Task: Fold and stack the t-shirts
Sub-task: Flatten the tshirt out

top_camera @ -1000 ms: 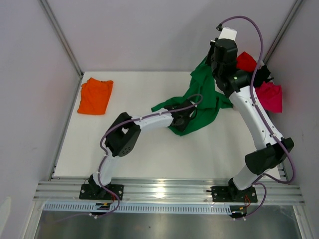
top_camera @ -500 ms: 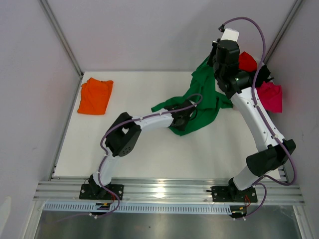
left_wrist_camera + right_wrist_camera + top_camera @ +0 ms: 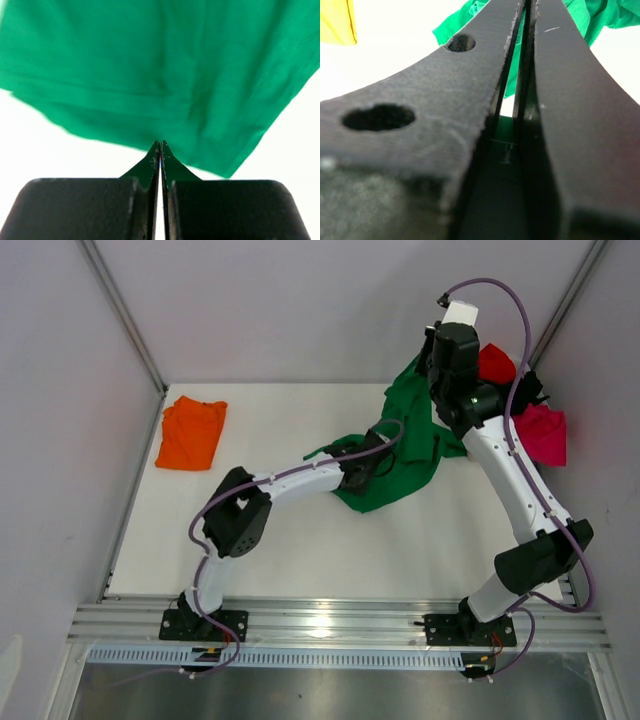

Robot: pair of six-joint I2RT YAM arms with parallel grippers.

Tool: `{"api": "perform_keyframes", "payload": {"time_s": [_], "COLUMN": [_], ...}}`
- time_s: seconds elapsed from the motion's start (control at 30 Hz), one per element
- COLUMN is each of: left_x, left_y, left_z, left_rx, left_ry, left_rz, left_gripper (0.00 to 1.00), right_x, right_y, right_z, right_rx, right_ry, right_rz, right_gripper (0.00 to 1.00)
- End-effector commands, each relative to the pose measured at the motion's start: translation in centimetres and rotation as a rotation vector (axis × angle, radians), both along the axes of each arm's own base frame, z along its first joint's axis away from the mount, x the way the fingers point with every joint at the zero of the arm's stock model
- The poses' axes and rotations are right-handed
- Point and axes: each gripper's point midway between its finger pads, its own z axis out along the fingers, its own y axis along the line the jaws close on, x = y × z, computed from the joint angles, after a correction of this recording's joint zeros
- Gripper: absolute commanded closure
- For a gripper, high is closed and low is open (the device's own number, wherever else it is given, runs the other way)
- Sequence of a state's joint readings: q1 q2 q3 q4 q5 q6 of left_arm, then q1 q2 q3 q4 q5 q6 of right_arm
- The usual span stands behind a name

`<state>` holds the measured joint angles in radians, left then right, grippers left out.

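The bright green t-shirt (image 3: 400, 455) lies crumpled from the table's middle to the back right, with one end lifted. My left gripper (image 3: 362, 466) is shut and empty just above its near left edge; in the left wrist view the green cloth (image 3: 165, 75) lies flat beyond the closed fingertips. My right gripper (image 3: 432, 368) is shut on the shirt's far end and holds it up; in the right wrist view green cloth (image 3: 519, 70) sits between the closed fingers (image 3: 485, 55). The orange t-shirt (image 3: 191, 432) lies folded at the back left.
Red (image 3: 495, 362), black (image 3: 528, 386) and magenta (image 3: 542, 432) t-shirts are bunched at the back right beside my right arm. The enclosure walls stand close on both sides and at the back. An aluminium rail (image 3: 330, 620) runs along the near edge.
My left gripper has moved a little back and left, and its elbow has swung left. My right arm has barely moved.
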<state>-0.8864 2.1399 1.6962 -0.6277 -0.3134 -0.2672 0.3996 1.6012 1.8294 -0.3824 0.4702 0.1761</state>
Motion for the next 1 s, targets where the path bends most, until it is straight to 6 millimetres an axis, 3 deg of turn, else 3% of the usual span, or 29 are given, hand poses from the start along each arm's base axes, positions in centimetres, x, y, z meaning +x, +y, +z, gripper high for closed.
{"api": "perform_keyframes", "payload": {"time_s": [0.0, 0.07, 0.17, 0.27, 0.37, 0.4, 0.47, 0.5, 0.6, 0.67, 0.97], "left_x": [2.1, 2.7, 3.5, 4.0, 4.2, 4.1, 4.0, 3.8, 3.7, 3.4, 2.2], "left_y": [0.9, 1.9, 3.6, 4.3, 3.5, 2.8, 1.9, 1.5, -0.1, -1.2, -2.7], "left_z": [11.9, 16.6, 20.8, 21.4, 19.0, 16.6, 14.4, 13.2, 9.6, 7.9, 5.9], "left_rx": [-0.070, -0.134, -0.212, -0.230, -0.203, -0.188, -0.183, -0.178, -0.170, -0.179, -0.222], "left_ry": [-0.219, -0.291, -0.344, -0.343, -0.298, -0.238, -0.182, -0.152, -0.063, -0.006, 0.055], "left_rz": [0.027, 0.051, 0.077, 0.079, 0.041, 0.021, 0.003, -0.009, -0.061, -0.087, -0.101], "left_gripper": [0.99, 0.99, 0.99, 0.99, 0.88, 0.73, 0.66, 0.53, 0.36, 0.34, 0.33], "right_x": [-1.0, -1.0, -0.9, -0.9, -0.9, -0.9, -0.9, -0.9, -0.9, -1.0, -0.8], "right_y": [-0.8, -1.1, -1.3, -1.2, -1.1, -1.1, -1.0, -1.1, -1.1, -1.3, -1.3], "right_z": [3.1, 3.1, 3.0, 2.7, 2.4, 2.4, 2.2, 2.2, 1.7, 1.8, 1.0], "right_rx": [0.033, 0.037, 0.044, 0.053, 0.061, 0.064, 0.066, 0.062, 0.055, 0.056, 0.073], "right_ry": [-0.087, -0.090, -0.089, -0.086, -0.082, -0.085, -0.081, -0.081, -0.071, -0.074, -0.060], "right_rz": [-0.001, -0.006, -0.008, -0.003, 0.002, 0.003, 0.005, 0.003, 0.002, -0.001, 0.002], "right_gripper": [1.00, 1.00, 1.00, 1.00, 1.00, 1.00, 1.00, 1.00, 1.00, 1.00, 1.00]}}
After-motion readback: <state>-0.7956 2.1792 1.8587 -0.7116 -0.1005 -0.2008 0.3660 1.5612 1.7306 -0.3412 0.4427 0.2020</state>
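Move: The green t-shirt's near corner lies about 5 cm back and 3 cm to the right of the left hand, some 3 cm below its shut fingers. The orange t-shirt lies about 40 cm to the left hand's left and 12 cm farther out. From the right hand, which already holds the shirt's far end high up, that near corner is about 19 cm back, 14 cm left and 39 cm down. Left shoots up about 22 cm, then drops back over the green t-shirt, fingers opening; right keeps its hold. ##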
